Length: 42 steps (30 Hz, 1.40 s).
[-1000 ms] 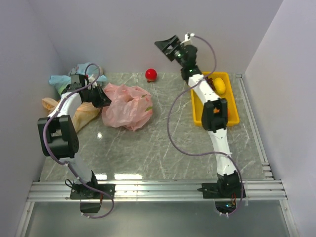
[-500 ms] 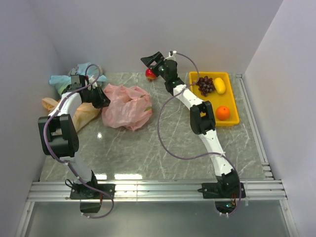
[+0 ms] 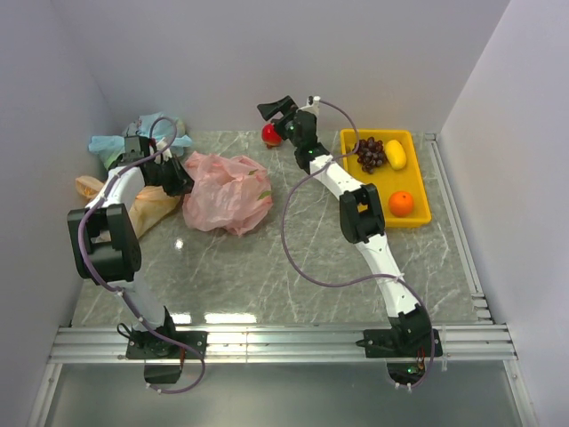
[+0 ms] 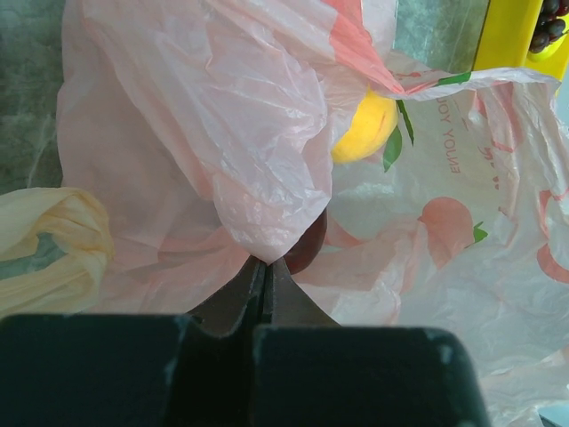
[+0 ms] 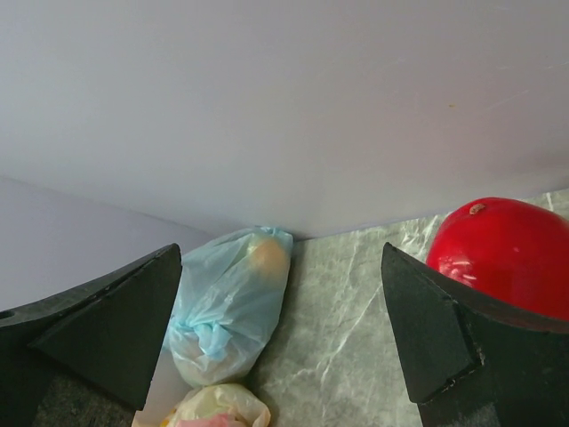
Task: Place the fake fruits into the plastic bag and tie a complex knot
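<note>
The salmon-pink plastic bag (image 3: 229, 191) lies crumpled at the back left of the table. My left gripper (image 3: 175, 178) is shut on a fold of the bag's edge (image 4: 265, 253). Inside the plastic bag (image 4: 222, 133) sits a yellow fruit (image 4: 364, 129), with something dark red (image 4: 308, 245) beside my jaws. A red round fruit (image 3: 271, 135) rests by the back wall. My right gripper (image 3: 277, 116) hovers just above it, open and empty. In the right wrist view the red fruit (image 5: 507, 253) lies outside the right finger (image 5: 440, 342), not between the fingers (image 5: 280, 329).
A yellow tray (image 3: 416, 216) at the back right holds a grape bunch (image 3: 371, 153), a yellow fruit (image 3: 396, 154) and an orange ball (image 3: 401, 204). A tied blue-green bag (image 5: 227, 302) and a peach tied bag (image 3: 147, 203) sit in the back left corner.
My right arm swung left from over the yellow tray to the red fruit by the back wall, and came lower. The left gripper kept its hold on the bag.
</note>
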Each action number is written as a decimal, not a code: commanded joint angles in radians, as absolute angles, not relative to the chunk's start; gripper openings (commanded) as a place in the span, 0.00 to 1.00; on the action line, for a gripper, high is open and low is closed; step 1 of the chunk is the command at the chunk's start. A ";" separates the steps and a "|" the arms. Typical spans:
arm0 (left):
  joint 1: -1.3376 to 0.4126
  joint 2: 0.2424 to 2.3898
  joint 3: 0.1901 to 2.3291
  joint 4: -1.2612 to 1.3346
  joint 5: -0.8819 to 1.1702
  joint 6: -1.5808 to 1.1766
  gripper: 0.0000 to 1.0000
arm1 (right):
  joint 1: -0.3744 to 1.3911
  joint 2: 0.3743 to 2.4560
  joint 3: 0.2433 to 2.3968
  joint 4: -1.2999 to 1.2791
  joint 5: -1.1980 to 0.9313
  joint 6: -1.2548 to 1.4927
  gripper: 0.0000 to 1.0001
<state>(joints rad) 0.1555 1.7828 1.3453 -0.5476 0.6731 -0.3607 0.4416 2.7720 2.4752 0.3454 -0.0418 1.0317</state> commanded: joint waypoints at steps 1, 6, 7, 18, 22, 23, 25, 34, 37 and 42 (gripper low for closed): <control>0.163 1.784 1.368 -0.551 0.689 -0.347 0.00 | 0.457 2.803 2.526 0.371 -0.018 1.028 1.00; 0.166 1.784 1.368 -0.554 0.689 -0.347 0.00 | 0.460 2.815 2.525 0.348 -0.006 1.029 1.00; 0.167 1.786 1.370 -0.554 0.689 -0.348 0.00 | 0.460 2.818 2.523 0.344 -0.003 1.028 1.00; 0.178 1.796 1.388 -0.569 0.695 -0.348 0.00 | 0.459 2.842 2.519 0.234 0.052 1.080 1.00; 0.181 1.799 1.390 -0.571 0.693 -0.350 0.00 | 0.451 2.812 2.473 0.154 0.061 1.121 1.00; 0.181 1.799 1.393 -0.572 0.693 -0.348 0.00 | 0.442 2.774 2.418 0.108 0.055 1.135 1.00; 0.183 1.802 1.397 -0.575 0.693 -0.344 0.00 | 0.422 2.715 2.335 0.068 0.004 1.147 1.00; 0.178 1.827 1.419 -0.564 0.721 -0.345 0.00 | 0.350 2.523 2.262 0.155 -0.281 0.741 1.00; 0.158 1.839 1.460 -0.589 0.713 -0.310 0.00 | 0.353 2.482 2.252 0.172 -0.336 0.594 1.00; 0.080 1.822 1.499 -0.644 0.693 -0.210 0.00 | 0.334 2.352 2.174 0.190 -0.660 0.417 1.00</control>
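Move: The red fruit stands loose on the table below the open right hand, roughly 14 cm down, some 3 cm to its right and 2 cm ahead. The middle of the pink plastic bag is about 23 cm back and 9 cm left of that hand; the yellow tray's is about 15 cm back and 39 cm right. From the left hand, the fruit is roughly 27 cm ahead, 21 cm right and 9 cm lower. Over the red fruit the right hand sinks about 12 cm, fingers wide open and tipping down some 20 degrees, then backs out of the dip: up about 9 cm, rightward and slightly back, rolling its left side down and turning counter-clockwise to face the fruit anew. The left hand keeps its pinch on the pink bag, edging about 1 cm forward at the last. ##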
